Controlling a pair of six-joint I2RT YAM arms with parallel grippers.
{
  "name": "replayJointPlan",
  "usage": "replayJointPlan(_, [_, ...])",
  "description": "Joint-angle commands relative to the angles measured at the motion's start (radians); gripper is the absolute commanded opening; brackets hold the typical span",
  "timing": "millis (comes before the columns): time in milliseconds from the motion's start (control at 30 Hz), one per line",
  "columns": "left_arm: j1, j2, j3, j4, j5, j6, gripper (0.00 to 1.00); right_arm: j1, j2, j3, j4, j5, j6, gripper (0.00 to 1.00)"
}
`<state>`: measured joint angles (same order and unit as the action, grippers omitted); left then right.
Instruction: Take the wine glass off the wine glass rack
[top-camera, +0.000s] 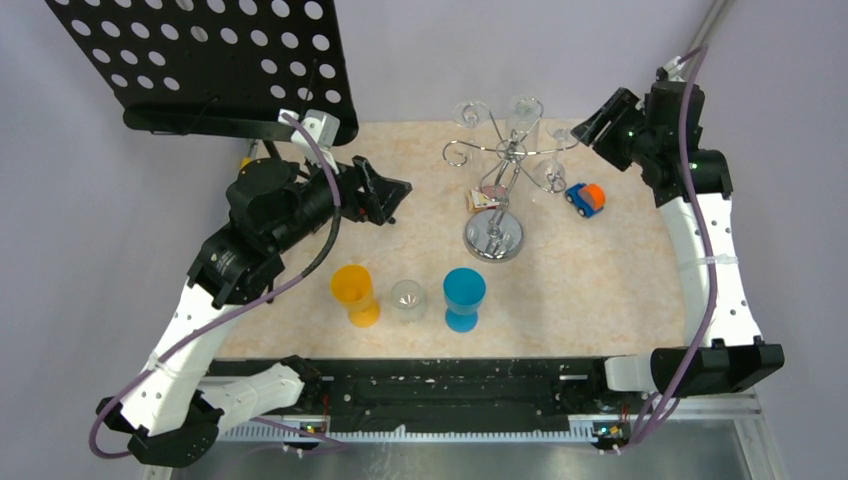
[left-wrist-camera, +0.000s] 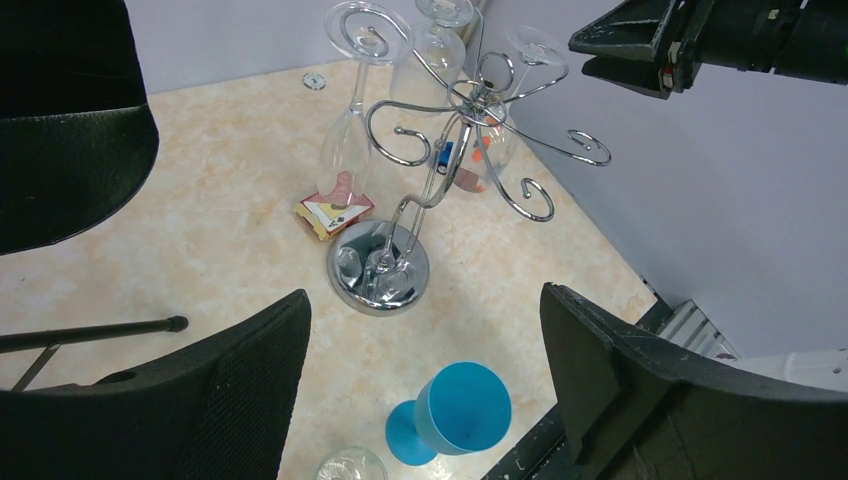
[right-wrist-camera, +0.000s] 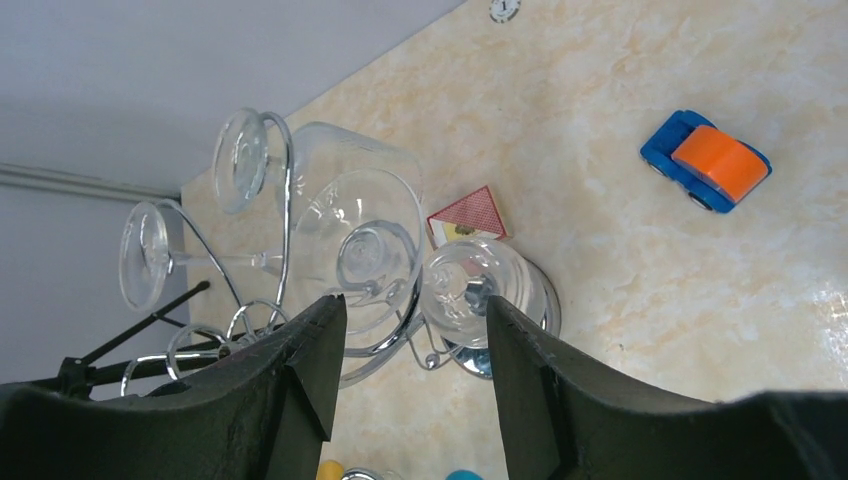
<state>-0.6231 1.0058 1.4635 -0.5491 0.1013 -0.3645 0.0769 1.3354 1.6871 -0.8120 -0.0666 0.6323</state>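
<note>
The chrome wine glass rack (top-camera: 494, 238) stands mid-table on its round disc base, with three clear wine glasses hanging upside down from its curled arms. The nearest wine glass (top-camera: 556, 163) hangs on the right-hand arm. My right gripper (top-camera: 598, 120) hovers open just right of it, at arm height. In the right wrist view that wine glass (right-wrist-camera: 464, 280) shows just beyond the gap of the right gripper (right-wrist-camera: 415, 335), untouched. My left gripper (top-camera: 386, 190) stands wide open left of the rack (left-wrist-camera: 378, 268), holding nothing.
A blue and orange toy car (top-camera: 585, 198) sits right of the rack, and a red card (right-wrist-camera: 468, 214) lies by its base. An orange cup (top-camera: 355, 293), a clear glass (top-camera: 408, 298) and a blue cup (top-camera: 464, 297) line the front. A black perforated music stand (top-camera: 210, 60) rises at back left.
</note>
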Motion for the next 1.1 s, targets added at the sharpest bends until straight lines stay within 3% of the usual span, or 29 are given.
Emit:
replayJointPlan(0, [0.002, -0.008, -0.004, 0.023, 0.017, 0.004, 0.88, -0.028, -0.016, -0.047, 0.140, -0.054, -0.014, 0.55])
replayJointPlan(100, [0.002, -0.005, -0.005, 0.026, 0.032, 0.005, 0.88, -0.029, -0.038, -0.093, 0.236, -0.080, -0.033, 0.54])
replayJointPlan(267, [0.003, -0.005, -0.009, 0.031, 0.052, -0.010, 0.88, -0.029, -0.015, -0.093, 0.252, -0.106, -0.053, 0.50])
replayJointPlan(700, [0.003, -0.020, -0.021, 0.038, 0.055, -0.017, 0.88, -0.029, -0.003, -0.108, 0.286, -0.152, -0.049, 0.25])
replayJointPlan(1067, [0.003, -0.023, -0.021, 0.036, 0.056, -0.016, 0.88, -0.029, -0.007, -0.177, 0.388, -0.213, 0.087, 0.23])
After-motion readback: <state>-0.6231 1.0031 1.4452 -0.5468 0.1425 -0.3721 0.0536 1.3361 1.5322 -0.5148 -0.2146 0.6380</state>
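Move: From the right hand, the clear wine glass's foot on the rack's right-hand arm is about 4 cm ahead and 3 cm left, near hand height. The rack's hub lies some 12 cm left and 3 cm back; another clear glass's foot is roughly 10 cm left and 6 cm ahead. The toy car is 9 cm right, 5 cm ahead, on the table 30 cm below. From the left hand, the aimed foot is about 13 cm ahead and 30 cm right. The right hand eases about 3 cm forward and slightly left to the glass's foot, narrowing its fingers around the edge. ##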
